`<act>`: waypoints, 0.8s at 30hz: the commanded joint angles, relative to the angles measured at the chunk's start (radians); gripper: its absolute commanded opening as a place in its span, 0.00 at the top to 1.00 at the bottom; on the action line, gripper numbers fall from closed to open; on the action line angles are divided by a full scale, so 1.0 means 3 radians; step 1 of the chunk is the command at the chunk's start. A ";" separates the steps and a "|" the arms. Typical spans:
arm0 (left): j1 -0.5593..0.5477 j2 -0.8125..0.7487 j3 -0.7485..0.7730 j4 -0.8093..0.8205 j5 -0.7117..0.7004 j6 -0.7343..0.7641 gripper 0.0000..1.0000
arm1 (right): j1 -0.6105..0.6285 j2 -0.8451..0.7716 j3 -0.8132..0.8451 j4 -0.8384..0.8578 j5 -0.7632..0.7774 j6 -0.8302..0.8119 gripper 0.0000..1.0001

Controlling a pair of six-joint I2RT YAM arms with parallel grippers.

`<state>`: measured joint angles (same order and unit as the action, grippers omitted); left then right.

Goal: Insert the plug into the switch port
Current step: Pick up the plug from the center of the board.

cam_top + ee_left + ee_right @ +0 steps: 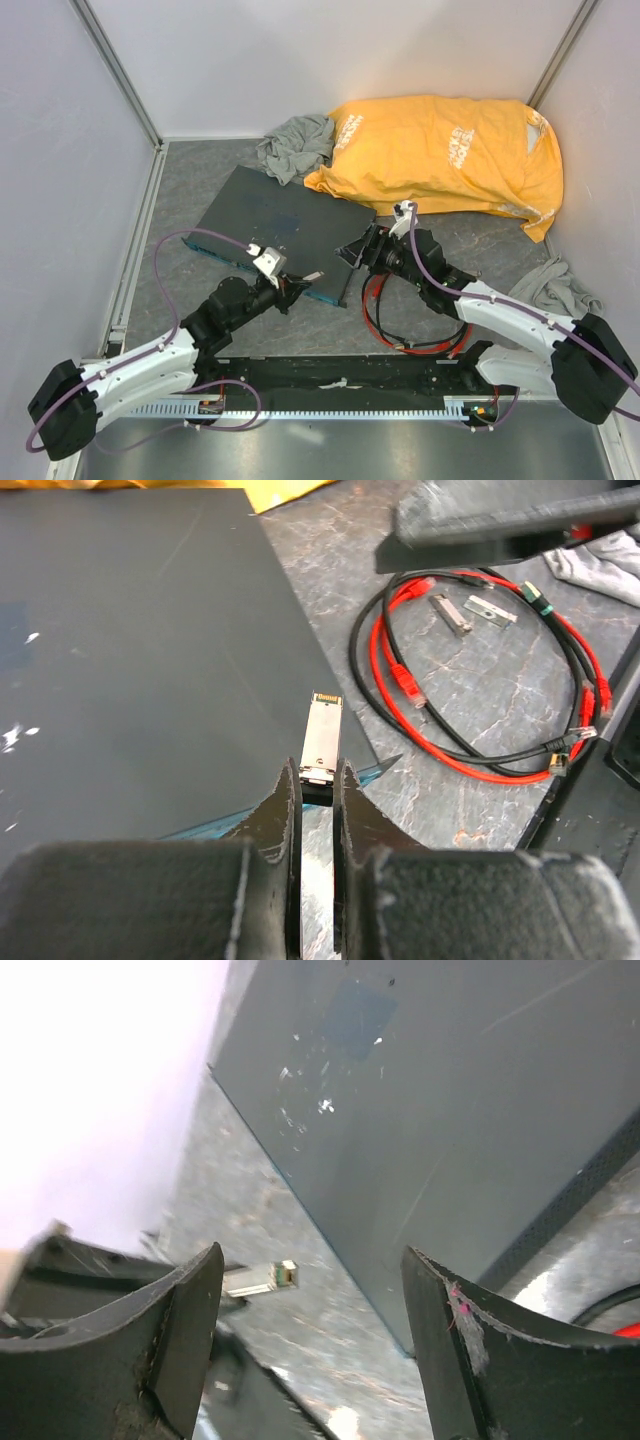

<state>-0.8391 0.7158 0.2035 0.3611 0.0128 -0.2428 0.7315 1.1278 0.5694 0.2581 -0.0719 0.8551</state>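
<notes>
The switch [270, 225] is a flat dark grey box, and its blue-green front edge [215, 825] faces my arms. No port shows clearly. My left gripper [317, 772] is shut on a small silver metal connector [320, 742], which sticks out over the switch's near right corner. The red cable [400, 695] lies coiled on the table to the right, one red plug [408, 685] resting loose inside the coil. My right gripper [310, 1260] stands open and empty by the switch's right end [450, 1090]. The silver connector [262, 1277] shows past its left finger.
A yellow bag [450, 150] and a grey cloth [295, 145] lie behind the switch, and another grey cloth [555, 285] sits at the right wall. A black cable [480, 750] lies with the red one. Two loose silver modules [450, 613] rest inside the coil.
</notes>
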 commanded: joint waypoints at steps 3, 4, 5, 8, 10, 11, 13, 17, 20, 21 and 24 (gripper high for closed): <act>-0.0031 0.0272 0.0232 0.0724 0.0182 0.0007 0.98 | -0.0101 0.0131 -0.0087 0.0474 -0.0343 0.0820 0.25; -0.0036 0.0344 0.0252 0.0770 0.0187 0.0022 0.98 | -0.0107 0.0152 -0.0113 0.0530 -0.0384 0.0887 0.26; -0.0031 0.0380 0.0267 0.0846 0.0198 0.0027 0.98 | -0.0137 0.0162 -0.0184 0.0657 -0.0404 0.0953 0.26; -0.0051 0.0528 0.0303 0.1005 0.0218 0.0032 0.99 | -0.0173 0.0244 -0.0292 0.0832 -0.0486 0.1158 0.29; -0.0061 0.0595 0.0344 0.1056 0.0244 0.0037 0.99 | -0.0183 0.0316 -0.0318 0.0944 -0.0547 0.1245 0.31; -0.0072 0.0651 0.0354 0.1082 0.0254 0.0037 0.98 | -0.0193 0.0341 -0.0343 0.1031 -0.0568 0.1276 0.31; -0.0092 0.0707 0.0370 0.1164 0.0259 0.0042 0.99 | -0.0204 0.0387 -0.0379 0.1139 -0.0624 0.1357 0.34; -0.0143 0.0840 0.0421 0.1210 0.0269 0.0083 0.98 | -0.0250 0.0428 -0.0476 0.1450 -0.0686 0.1496 0.43; -0.0174 0.0896 0.0431 0.1251 0.0244 0.0094 0.99 | -0.0265 0.0423 -0.0487 0.1482 -0.0716 0.1516 0.53; -0.0179 0.0927 0.0431 0.1266 0.0218 0.0094 0.98 | -0.0265 0.0413 -0.0492 0.1482 -0.0716 0.1522 0.55; -0.0189 0.0963 0.0441 0.1307 0.0183 0.0109 0.98 | -0.0280 0.0398 -0.0512 0.1502 -0.0742 0.1552 0.66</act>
<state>-0.8867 0.9901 0.2947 0.6655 0.0834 -0.2413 0.6556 1.2537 0.4263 0.6243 -0.2687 1.2873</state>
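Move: The plug, already pinched in the left fingers, lies about 8 cm left of the right hand, 3 cm back and some 5 cm below. From the left hand, the right fingers wait roughly 5 cm ahead, 10 cm to the right and 5 cm up. The switch's middle is about 16 cm ahead and 15 cm left of the right hand, 15 cm below; the cable coil's is 19 cm right, 4 cm back, 17 cm below. To the right and up, the left hand carries the plug about 5 cm across and 3.5 cm higher towards the right fingers, keeping its pinch and turning slightly clockwise. The right hand nearly holds its place, edging a centimetre left and dipping some 2 cm before partly rising; it rolls its left side up and tips its fingers down, some 25 degrees in all, while they close to about half their opening around the plug's free end. ##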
